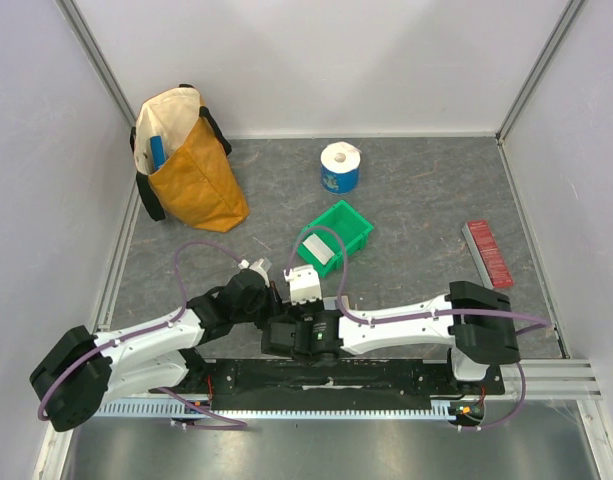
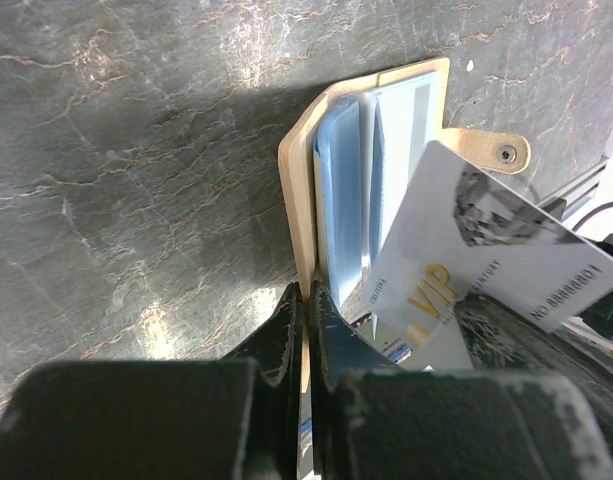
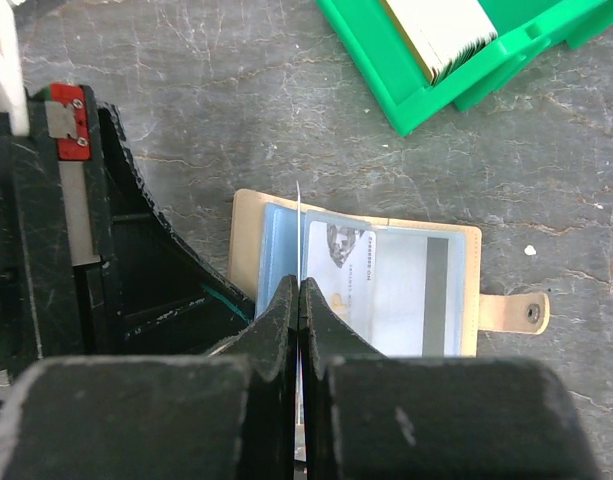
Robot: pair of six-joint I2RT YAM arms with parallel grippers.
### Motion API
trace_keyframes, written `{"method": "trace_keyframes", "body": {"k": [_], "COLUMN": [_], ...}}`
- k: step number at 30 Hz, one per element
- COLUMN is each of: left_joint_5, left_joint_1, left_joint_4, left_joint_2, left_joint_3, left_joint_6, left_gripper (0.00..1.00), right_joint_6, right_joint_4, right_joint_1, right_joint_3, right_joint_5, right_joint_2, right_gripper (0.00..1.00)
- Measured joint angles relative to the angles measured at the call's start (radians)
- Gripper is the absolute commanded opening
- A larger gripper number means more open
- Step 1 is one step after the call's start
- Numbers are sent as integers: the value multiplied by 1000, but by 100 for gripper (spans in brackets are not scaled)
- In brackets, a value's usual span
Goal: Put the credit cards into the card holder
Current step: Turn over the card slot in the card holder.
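Note:
The card holder (image 2: pixel 301 190) is a tan folding wallet lying open on the grey table, its clear pockets facing up and its closing tab (image 2: pixel 491 150) sticking out. My left gripper (image 2: pixel 306 292) is shut on the tan edge of the card holder. My right gripper (image 3: pixel 300 282) is shut on a white VIP credit card (image 2: pixel 486 250), held tilted just over the pockets. In the right wrist view this card is a thin edge-on line (image 3: pixel 299 220) above the card holder (image 3: pixel 248 225). A card with a portrait (image 3: pixel 351 265) shows behind a clear pocket.
A green plastic bin (image 1: pixel 358 225) with a stack of pale cards (image 3: pixel 441 30) stands just beyond the grippers. A blue-wrapped paper roll (image 1: pixel 339 167) stands further back, a yellow bag (image 1: pixel 191 165) at the back left, and a red ridged strip (image 1: pixel 489 252) at the right.

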Motion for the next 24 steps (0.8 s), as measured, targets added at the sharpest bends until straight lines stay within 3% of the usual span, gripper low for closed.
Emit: {"method": "trace_keyframes", "body": {"k": [9, 17, 24], "left_joint_5": [-6, -16, -23], "left_joint_1": [0, 0, 0], "left_joint_4": [0, 0, 6], "left_joint_2": [0, 12, 45], "left_joint_3": [-11, -15, -23], "left_joint_6": [0, 0, 0], "left_gripper": [2, 2, 2], "right_joint_6": [15, 44, -50], "right_joint_4": [-14, -5, 291], "right_joint_1": [-6, -64, -205], "right_joint_3": [-59, -225, -467], "right_joint_5": [3, -48, -323], "right_joint_2": [-84, -225, -470], "right_gripper": [0, 0, 0]}}
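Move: The open card holder's middle is about 5 cm to the right of the right gripper, 1 cm back and some 8 cm lower; that gripper already holds the VIP card. The green box lies roughly 15 cm ahead of the right gripper, 9 cm to its right and 7 cm down. From the left gripper, already pinching the cover's left edge, the card holder's middle is about 7 cm to the right, level fore and aft, and 2 cm lower. Draw the right gripper away from the left one, lifting it about 1 cm first, then sweeping about 7 cm right across the open card holder towards its right page while sinking, VIP card still gripped. Near the end, roll its left side up and tip the fingers down. Meanwhile keep the left pinch on the cover and lower that edge about 2 cm. ##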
